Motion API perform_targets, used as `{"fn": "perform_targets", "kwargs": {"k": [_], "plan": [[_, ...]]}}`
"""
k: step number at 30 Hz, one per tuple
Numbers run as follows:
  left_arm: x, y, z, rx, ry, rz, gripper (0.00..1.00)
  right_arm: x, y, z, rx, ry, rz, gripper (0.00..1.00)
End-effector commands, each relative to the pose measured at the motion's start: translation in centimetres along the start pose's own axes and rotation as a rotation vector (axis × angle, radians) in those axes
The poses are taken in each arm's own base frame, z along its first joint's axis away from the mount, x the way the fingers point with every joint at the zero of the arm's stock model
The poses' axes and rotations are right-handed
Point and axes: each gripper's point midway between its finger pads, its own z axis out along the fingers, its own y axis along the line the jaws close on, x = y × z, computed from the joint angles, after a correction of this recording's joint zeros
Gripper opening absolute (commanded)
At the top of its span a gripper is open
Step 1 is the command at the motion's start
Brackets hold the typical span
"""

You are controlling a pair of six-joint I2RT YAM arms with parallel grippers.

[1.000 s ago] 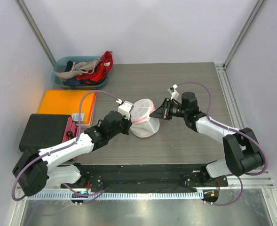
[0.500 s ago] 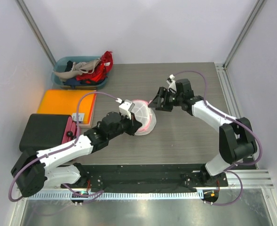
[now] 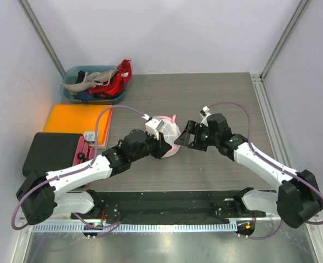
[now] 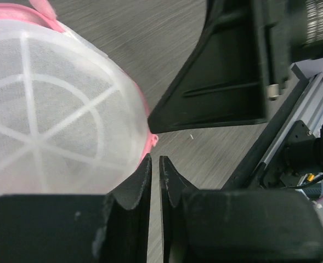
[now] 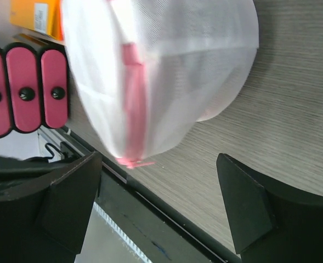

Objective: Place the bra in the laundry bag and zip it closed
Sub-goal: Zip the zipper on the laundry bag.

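The laundry bag (image 3: 168,131) is a rounded white mesh dome with pink zip trim, lying on the wooden table between the two arms. In the left wrist view the laundry bag (image 4: 51,109) fills the upper left, and my left gripper (image 4: 154,159) sits at its pink rim, fingers together with only a thin slit and nothing in it. My left gripper (image 3: 164,147) lies at the bag's near side. My right gripper (image 3: 179,137) stands open just right of the bag. The laundry bag (image 5: 166,66) and its pink zip (image 5: 132,104) lie ahead of the right gripper (image 5: 160,159). The bra lies in the teal bin.
A teal bin (image 3: 73,93) heaped with clothes stands at the back left. An orange flat block (image 3: 76,119) and a black box with pink pads (image 3: 54,153) lie along the left side. A black and metal rail (image 3: 166,200) runs along the near edge.
My right gripper let go of the bag's pink edge, opened wide and drew back a little. The bag went from a stretched shape to a rounded dome and shifted with the left gripper.
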Motion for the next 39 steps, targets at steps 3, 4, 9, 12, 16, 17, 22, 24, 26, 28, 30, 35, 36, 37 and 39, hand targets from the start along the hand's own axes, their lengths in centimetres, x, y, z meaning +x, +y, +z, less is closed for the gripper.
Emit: {"fn": "perform_targets", "kwargs": {"k": [3, 4, 9, 12, 16, 17, 22, 24, 26, 28, 30, 35, 36, 37, 39], "plan": [[-1.2, -3.1, -2.2, 0.096, 0.012, 0.026, 0.17, -0.3, 0.9, 1.4, -0.084, -0.025, -0.058, 0.85], [-0.3, -3.2, -2.4, 0.093, 0.048, 0.026, 0.19, -0.3, 1.0, 1.7, -0.090, -0.018, -0.060, 0.82], [1.6, -3.8, -2.6, 0.037, 0.100, 0.053, 0.29, -0.9, 1.2, 2.5, -0.102, -0.019, -0.056, 0.74], [1.8, -4.2, -2.3, -0.012, 0.085, 0.058, 0.30, -1.4, 2.0, 2.7, -0.129, -0.033, -0.067, 0.74], [0.7, -2.3, -1.5, -0.276, -0.031, 0.127, 0.27, -1.7, 2.0, 3.1, -0.113, -0.024, -0.040, 0.48], [1.3, -1.7, -0.8, -0.320, -0.019, 0.142, 0.26, -1.7, 2.3, 3.1, -0.120, -0.019, -0.018, 0.44], [-0.5, -0.8, 0.0, -0.443, -0.067, 0.137, 0.19, -1.8, 3.2, 2.8, -0.133, -0.017, 0.051, 0.30], [-1.1, -1.3, 0.3, -0.437, -0.077, 0.136, 0.25, -1.9, 3.4, 2.6, -0.133, -0.021, 0.100, 0.19], [-1.9, -1.4, 0.2, -0.452, -0.093, 0.127, 0.33, -1.8, 3.6, 2.2, -0.147, -0.028, 0.131, 0.11], [-1.9, -1.4, 0.5, -0.452, -0.086, 0.132, 0.40, -1.7, 3.9, 1.9, -0.155, -0.034, 0.188, 0.08], [-2.1, -1.7, 0.7, -0.446, -0.080, 0.135, 0.41, -1.8, 4.1, 1.8, -0.160, -0.041, 0.238, 0.06], [-1.6, -1.5, 1.5, -0.465, -0.056, 0.172, 0.36, -1.8, 4.3, 1.8, -0.169, -0.041, 0.341, 0.01], [-1.7, -1.1, 1.5, -0.488, -0.060, 0.189, 0.36, -1.7, 4.4, 1.8, -0.171, -0.036, 0.358, 0.01], [-1.5, -0.9, 1.7, -0.498, -0.054, 0.205, 0.36, -1.8, 4.4, 1.8, -0.169, -0.041, 0.365, 0.01], [-1.7, -0.4, 1.8, -0.530, -0.054, 0.233, 0.36, -1.9, 4.6, 1.7, -0.172, -0.047, 0.380, 0.01]]}}
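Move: The right gripper, wide open, has the laundry bag's near zipper end about 4 cm to its left, level with it front to back and some 2 cm lower. From that hand the middle of the bag is 9 cm left and 4 cm ahead, and its pink loop 11 cm ahead and 4 cm left. From the left gripper, the zipper end is about 1 cm ahead, 3 cm right and 2 cm below; the bag's middle 6 cm ahead and 2 cm left. Dip the right gripper a little and carry it about 3 cm left and slightly forward around the zipper end, shut the fingers to pinch the pink tape, then raise them again while rolling the wrist some 20 degrees. Meanwhile draw the left gripper back 6 cm, bring it forward again to just beside the zipper end, turned counter-clockwise and tipped more steeply down, its fingers parted about a third. ##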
